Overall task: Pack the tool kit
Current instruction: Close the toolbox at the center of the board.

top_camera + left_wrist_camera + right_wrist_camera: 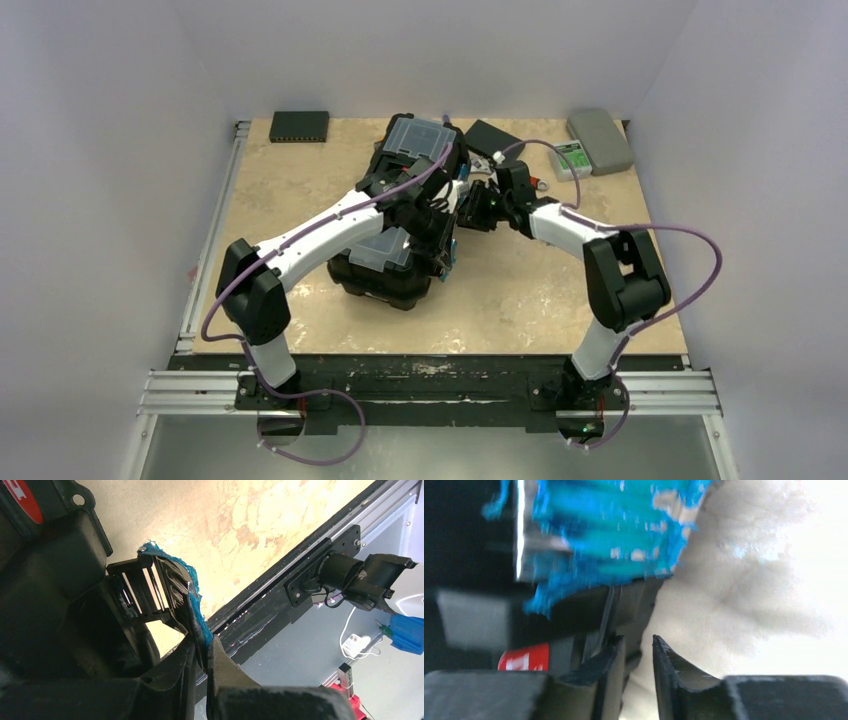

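Observation:
The tool kit point(400, 215), a large black toolbox with two clear-lidded compartments, lies in the middle of the table. My left arm reaches across it, and the left gripper point(445, 235) is at its right side. In the left wrist view the left gripper point(202, 647) is shut on the box's black latch point(160, 587), which has blue tape along its edge. My right gripper point(477, 205) sits just right of the box. In the right wrist view the right gripper point(639, 645) is slightly open with only bare table showing in the gap. The blue-taped latch point(604, 535) is blurred above it, and a red label point(524, 660) shows at the left.
A flat black rectangular box point(299, 125) lies at the back left. At the back right are a grey rounded case point(600, 140), a small green and white item point(572, 160) and another black box point(495, 138). A metal rail point(430, 390) runs along the near edge.

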Available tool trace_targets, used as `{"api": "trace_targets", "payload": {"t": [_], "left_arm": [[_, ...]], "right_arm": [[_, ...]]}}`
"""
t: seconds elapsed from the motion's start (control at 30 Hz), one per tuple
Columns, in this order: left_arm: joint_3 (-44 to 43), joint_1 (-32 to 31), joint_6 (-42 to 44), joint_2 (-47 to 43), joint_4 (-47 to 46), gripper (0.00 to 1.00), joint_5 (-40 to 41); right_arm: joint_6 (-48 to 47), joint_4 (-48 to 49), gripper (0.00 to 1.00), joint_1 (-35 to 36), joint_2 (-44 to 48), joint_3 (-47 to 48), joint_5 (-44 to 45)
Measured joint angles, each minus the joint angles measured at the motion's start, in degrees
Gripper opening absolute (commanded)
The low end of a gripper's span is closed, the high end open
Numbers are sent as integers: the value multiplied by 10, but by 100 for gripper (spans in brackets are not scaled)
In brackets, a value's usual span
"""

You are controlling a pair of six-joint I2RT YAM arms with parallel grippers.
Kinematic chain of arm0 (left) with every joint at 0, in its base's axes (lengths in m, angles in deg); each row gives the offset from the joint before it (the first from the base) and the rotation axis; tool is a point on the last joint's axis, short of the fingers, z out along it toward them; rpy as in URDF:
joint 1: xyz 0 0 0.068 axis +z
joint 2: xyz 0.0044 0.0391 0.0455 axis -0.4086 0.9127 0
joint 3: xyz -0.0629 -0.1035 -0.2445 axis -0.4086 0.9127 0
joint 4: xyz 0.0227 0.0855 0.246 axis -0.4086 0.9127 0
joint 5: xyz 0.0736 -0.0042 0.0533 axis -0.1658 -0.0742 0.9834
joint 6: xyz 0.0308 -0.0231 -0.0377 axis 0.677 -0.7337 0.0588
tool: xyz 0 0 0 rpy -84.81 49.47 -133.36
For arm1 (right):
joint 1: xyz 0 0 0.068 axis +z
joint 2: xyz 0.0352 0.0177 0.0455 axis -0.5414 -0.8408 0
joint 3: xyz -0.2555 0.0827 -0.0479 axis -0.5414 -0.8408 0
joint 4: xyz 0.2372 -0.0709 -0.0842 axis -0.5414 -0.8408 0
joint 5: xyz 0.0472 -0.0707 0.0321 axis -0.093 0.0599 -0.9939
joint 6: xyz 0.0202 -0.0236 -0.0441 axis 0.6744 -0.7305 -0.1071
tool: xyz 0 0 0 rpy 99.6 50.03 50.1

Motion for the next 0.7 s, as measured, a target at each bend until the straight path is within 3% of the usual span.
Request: {"api": "trace_targets", "payload": {"t": [0.1,0.23,0.5,0.7], "left_arm": [[0,1,0,0,0,0,-2],[0,4,0,0,0,0,-4],[4,4,-5,-1,-4,0,1],[6,4,-6,-3,-7,0,2]], "right_arm": [[-6,9,51,-4,63,-57,5],[-2,33,78,-10,155,-142,2],[51,158,84,-25,315,-342,-49],[106,264,84,-17,366,-431,-77]]}}
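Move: The near latch, taped blue, is already pinched between the left fingers, its middle about 2 cm ahead of that hand and 1 cm lower. From the right hand, beside the toolbox's latch side, that latch lies some 9 cm back and 3 cm left, about level. The far latch is roughly 9 cm ahead of the right hand and 3 cm higher; the red wrench lies about 14 cm ahead and 13 cm right, some 8 cm lower. The near latch stays pinched in the left hand, which holds its place while the right hand leaves the stretch of the toolbox by the far latch. The right hand draws quickly back some 13 cm along the latch side, easing right and rising about 3 cm, fingers spreading from nearly shut to wide open; late on, its wrist rolls left side up and tips upward, roughly 20 degrees in all, ending open beside the near latch. ##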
